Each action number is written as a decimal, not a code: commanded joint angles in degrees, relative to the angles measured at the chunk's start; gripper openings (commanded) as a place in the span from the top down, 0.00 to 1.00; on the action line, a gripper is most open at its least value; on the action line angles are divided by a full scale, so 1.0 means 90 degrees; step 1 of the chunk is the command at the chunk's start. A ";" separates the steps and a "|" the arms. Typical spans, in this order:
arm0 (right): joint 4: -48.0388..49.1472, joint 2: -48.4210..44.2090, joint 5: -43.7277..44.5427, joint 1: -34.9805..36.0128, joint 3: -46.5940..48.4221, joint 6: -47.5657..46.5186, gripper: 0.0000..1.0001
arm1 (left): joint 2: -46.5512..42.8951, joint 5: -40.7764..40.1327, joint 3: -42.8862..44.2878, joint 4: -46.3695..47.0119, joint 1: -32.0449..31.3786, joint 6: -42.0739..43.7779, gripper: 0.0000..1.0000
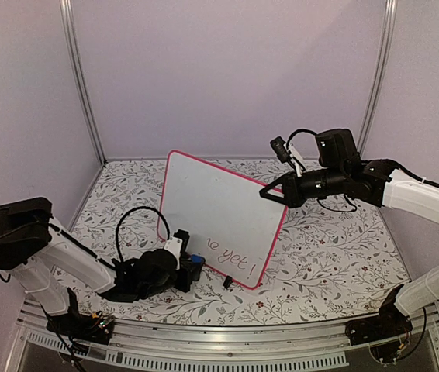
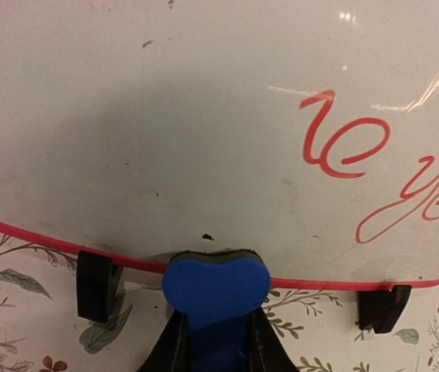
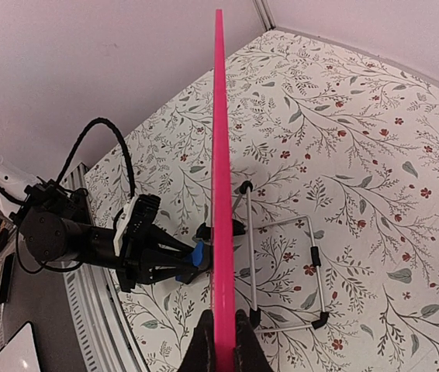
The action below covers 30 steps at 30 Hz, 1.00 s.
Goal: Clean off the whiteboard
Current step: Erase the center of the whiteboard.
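The whiteboard [image 1: 221, 215] stands upright on the floral table, white with a thin pink-red frame and two black feet [image 2: 98, 285]. Red handwriting [image 2: 347, 141] remains on its lower right part. My left gripper [image 2: 216, 329] is shut on a blue eraser [image 2: 216, 283], whose dark felt presses the board's bottom edge left of the writing. My right gripper [image 3: 222, 337] is shut on the board's pink frame [image 3: 221, 194] at its upper right edge [image 1: 275, 192], holding it steady.
A wire stand [image 3: 281, 271] props the board from behind. The floral tabletop [image 1: 336, 248] spreads around it, enclosed by pale walls [image 1: 227, 70]. A metal rail [image 1: 227, 341] runs along the near edge by the arm bases.
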 commanded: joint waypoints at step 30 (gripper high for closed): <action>-0.0507 0.0015 -0.0318 0.0164 -0.0135 -0.0421 1.00 | -0.1018 -0.0086 0.1008 -0.1208 0.0437 0.1511 0.96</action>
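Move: The left gripper holds the blue eraser at the whiteboard's bottom edge. From there the first leftover red letter, the n, is about 5 cm right, level front to back and 6 cm up; the middle of the "ne yet!" line lies some 10 cm right, 3 cm back and 5 cm up. The right clip is about 9 cm right, 6 cm back and slightly below. From the right gripper the line is roughly 10 cm left, 9 cm back and 17 cm down. Ease the left gripper, eraser still pinched, back about 1 cm, then raise it some 10 cm from the bottom edge in front of the wiped area, tipping the fingers up about 10 degrees. Top out, then come down 4 to 5 cm while reaching 2 cm forward, bringing the eraser in beside the red n. Keep the right gripper's pinch on the board's upper right edge. ##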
